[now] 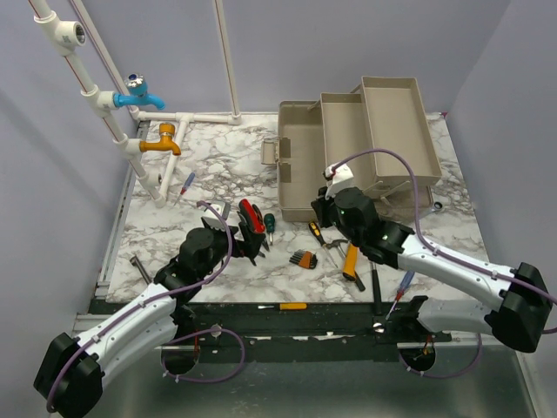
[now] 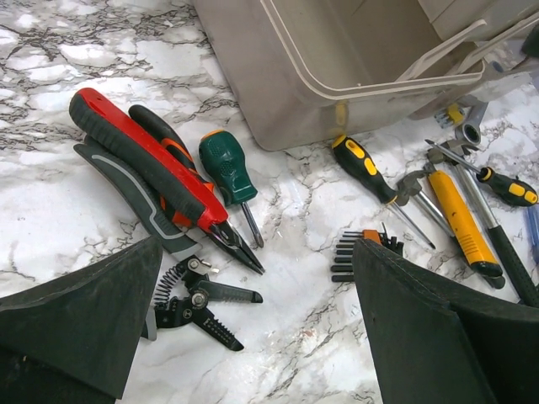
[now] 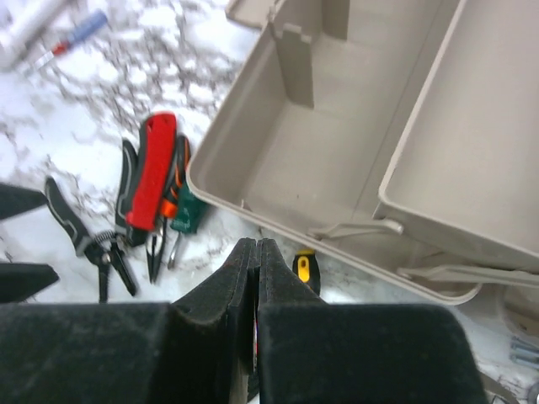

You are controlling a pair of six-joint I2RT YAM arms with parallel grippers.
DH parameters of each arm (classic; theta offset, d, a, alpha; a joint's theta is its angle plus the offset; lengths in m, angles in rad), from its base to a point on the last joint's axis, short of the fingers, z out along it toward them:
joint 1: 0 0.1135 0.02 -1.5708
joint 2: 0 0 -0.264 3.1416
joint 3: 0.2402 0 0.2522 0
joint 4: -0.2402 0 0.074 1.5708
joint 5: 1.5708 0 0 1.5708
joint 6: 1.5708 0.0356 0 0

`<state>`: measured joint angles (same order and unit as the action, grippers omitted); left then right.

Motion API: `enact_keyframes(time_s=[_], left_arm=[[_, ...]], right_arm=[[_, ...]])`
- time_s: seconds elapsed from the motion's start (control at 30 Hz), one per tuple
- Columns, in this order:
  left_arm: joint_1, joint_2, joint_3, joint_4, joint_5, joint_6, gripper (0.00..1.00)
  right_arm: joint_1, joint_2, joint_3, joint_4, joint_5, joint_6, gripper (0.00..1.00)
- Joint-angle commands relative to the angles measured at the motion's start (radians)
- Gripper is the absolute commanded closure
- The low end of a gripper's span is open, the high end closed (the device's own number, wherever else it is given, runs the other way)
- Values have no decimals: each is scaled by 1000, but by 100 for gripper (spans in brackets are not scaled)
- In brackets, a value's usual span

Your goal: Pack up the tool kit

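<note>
The beige tool kit box (image 1: pixel 300 165) stands open at the back right with its fold-out trays (image 1: pixel 396 122) spread; its main well (image 3: pixel 295 168) holds nothing that I can see. My right gripper (image 1: pixel 325 205) hovers at the box's near left corner, shut, fingertips pressed together (image 3: pixel 257 244). My left gripper (image 1: pixel 251 242) is open over a black wire stripper. Just ahead of it lie red pliers (image 2: pixel 152 160) and a green screwdriver (image 2: pixel 226 164). Hex keys (image 2: pixel 354 252) sit by its right finger.
A yellow-black screwdriver (image 1: pixel 315 232), a yellow-handled hammer (image 1: pixel 351 259) and a blue-red screwdriver (image 1: pixel 405 283) lie under the right arm. An orange-handled screwdriver (image 1: pixel 291 306) rests on the front rail. Blue (image 1: pixel 144 94) and orange taps (image 1: pixel 164 139) on white pipes stand back left.
</note>
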<state>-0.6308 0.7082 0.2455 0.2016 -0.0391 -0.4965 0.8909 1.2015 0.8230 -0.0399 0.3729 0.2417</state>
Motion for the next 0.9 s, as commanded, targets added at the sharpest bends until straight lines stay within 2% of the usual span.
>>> enact_keyframes(time_s=[0.0, 0.2, 0.4, 0.53, 0.73, 0.87], left_arm=[[-6, -13, -15, 32, -12, 13, 1], [-5, -45, -23, 18, -46, 7, 2], [-5, -63, -35, 28, -45, 7, 2], [-5, -53, -32, 30, -39, 9, 2], [-6, -42, -28, 30, -34, 9, 1], [-6, -36, -26, 32, -33, 10, 2]], right_arm=[[7, -53, -5, 79, 96, 3, 99], [6, -25, 97, 86, 253, -21, 99], [-35, 151, 390, -47, 507, -115, 99], [-154, 265, 572, -166, 467, -89, 99], [-297, 411, 733, -267, 425, -46, 99], [-376, 478, 802, -367, 248, 37, 99]])
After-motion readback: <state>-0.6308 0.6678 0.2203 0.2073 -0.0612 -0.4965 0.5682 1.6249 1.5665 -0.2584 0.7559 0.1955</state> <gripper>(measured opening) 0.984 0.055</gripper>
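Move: The right hand is up at the near edge of the open toolbox. The middle tray's middle lies about 15 cm ahead, 8 cm to its right and 7 cm below. The deep bin is some 12 cm ahead, 4 cm left, 14 cm down; the outer tray about 16 cm ahead, 19 cm right, nearly level in height. The black-yellow screwdriver lies 5 cm back, 4 cm right, 18 cm below. From the left hand the middle tray is roughly 20 cm ahead, 26 cm right, level in height. With its fingers still pinched almost shut, seemingly on a small tool that can't be made out, the right hand heads from the box's near edge to over the middle tray. It climbs some 15 cm as it reaches about 17 cm forward, then swings right and begins to sink, turning nearly 40 degrees clockwise. ##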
